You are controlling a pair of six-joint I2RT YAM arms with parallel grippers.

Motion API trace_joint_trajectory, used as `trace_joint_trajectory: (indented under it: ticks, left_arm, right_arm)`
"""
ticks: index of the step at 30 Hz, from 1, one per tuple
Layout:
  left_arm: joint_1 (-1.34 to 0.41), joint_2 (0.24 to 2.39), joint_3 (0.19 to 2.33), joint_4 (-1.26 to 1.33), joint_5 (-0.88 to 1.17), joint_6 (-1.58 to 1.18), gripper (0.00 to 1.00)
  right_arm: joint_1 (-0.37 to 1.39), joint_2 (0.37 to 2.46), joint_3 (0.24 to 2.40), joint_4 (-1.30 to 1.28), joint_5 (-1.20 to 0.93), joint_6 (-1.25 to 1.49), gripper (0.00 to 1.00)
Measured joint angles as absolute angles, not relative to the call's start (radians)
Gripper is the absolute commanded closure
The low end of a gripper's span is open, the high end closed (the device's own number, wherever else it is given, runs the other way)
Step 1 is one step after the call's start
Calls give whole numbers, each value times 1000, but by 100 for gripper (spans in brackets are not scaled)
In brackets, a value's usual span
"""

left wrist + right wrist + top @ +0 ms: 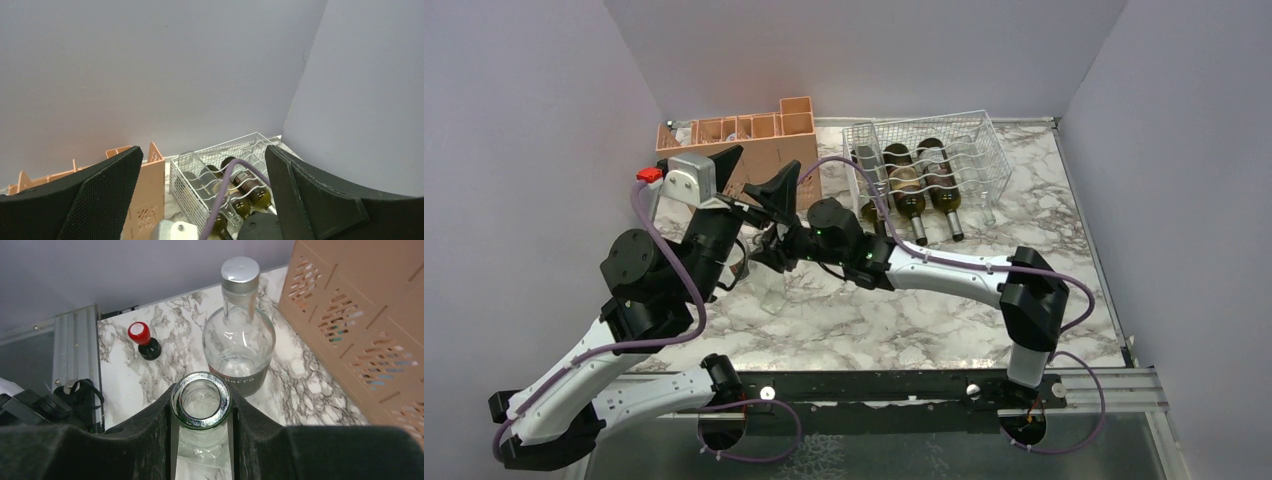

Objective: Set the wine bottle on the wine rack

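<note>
A clear glass wine bottle [200,392] stands upright on the marble table, its open mouth facing the right wrist camera. My right gripper [201,412] is shut on its neck, one finger on each side. From above, that gripper [769,247] is left of centre, near the crate. The white wire wine rack [984,150] sits at the back right with dark bottles [909,188] lying in its cradles; it also shows between the left fingers [197,180]. My left gripper [752,178] is raised and open, holding nothing, and points toward the back wall.
A peach-orange compartment crate [754,140] stands at the back left, close to the held bottle [360,315]. A second clear bottle with a silver cap [239,342] stands just beyond it. A small red-capped object [142,339] sits near the table's edge rail [75,355].
</note>
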State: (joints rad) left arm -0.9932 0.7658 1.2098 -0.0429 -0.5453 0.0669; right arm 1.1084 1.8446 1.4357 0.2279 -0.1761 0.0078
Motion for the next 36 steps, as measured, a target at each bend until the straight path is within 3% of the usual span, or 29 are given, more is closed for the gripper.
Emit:
trace_joint_trajectory:
  ticks: [6, 13, 20, 31, 36]
  left_arm:
    - [-993, 743, 1194, -26, -512, 67, 1]
    - [-993, 735, 1151, -14, -426, 93, 1]
    - [-993, 720, 1026, -23, -487, 129, 1]
    - [-993, 680, 708, -47, -503, 143, 1]
    - [-992, 650, 599, -32, -383, 147, 1]
  right_arm:
    - [1111, 1734, 1273, 312, -64, -12, 99]
    - [1111, 1583, 1107, 342, 103, -15, 99]
    - [1111, 1338, 945, 332, 272, 33, 99]
    - [1111, 1054, 862, 187, 458, 107, 99]
    - [1111, 965, 862, 103, 499, 142, 99]
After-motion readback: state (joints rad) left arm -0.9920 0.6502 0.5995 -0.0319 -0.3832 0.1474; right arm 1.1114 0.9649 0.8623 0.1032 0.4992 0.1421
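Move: My right hand grips the neck of a clear glass bottle. The wine rack's middle is about 35 cm to its right, 26 cm ahead and 14 cm lower. The capped bottle stands some 11 cm left, 6 cm ahead and 12 cm lower; the peach box is 26 cm ahead, 7 cm left and 14 cm lower. For my open left hand, the gripped bottle's middle lies about 36 cm below, a few centimetres left and 1 cm ahead. Still pinching the bottle's neck, my right hand sweeps about 25 cm right towards the wine rack, level at first and then climbing some 8 cm, the wrist swinging nearly 40 degrees clockwise so the fingers turn forward. Meanwhile my left hand drops some 25 cm and eases right towards the bottle, rolling its left side up and tipping down, fingers staying wide open. ##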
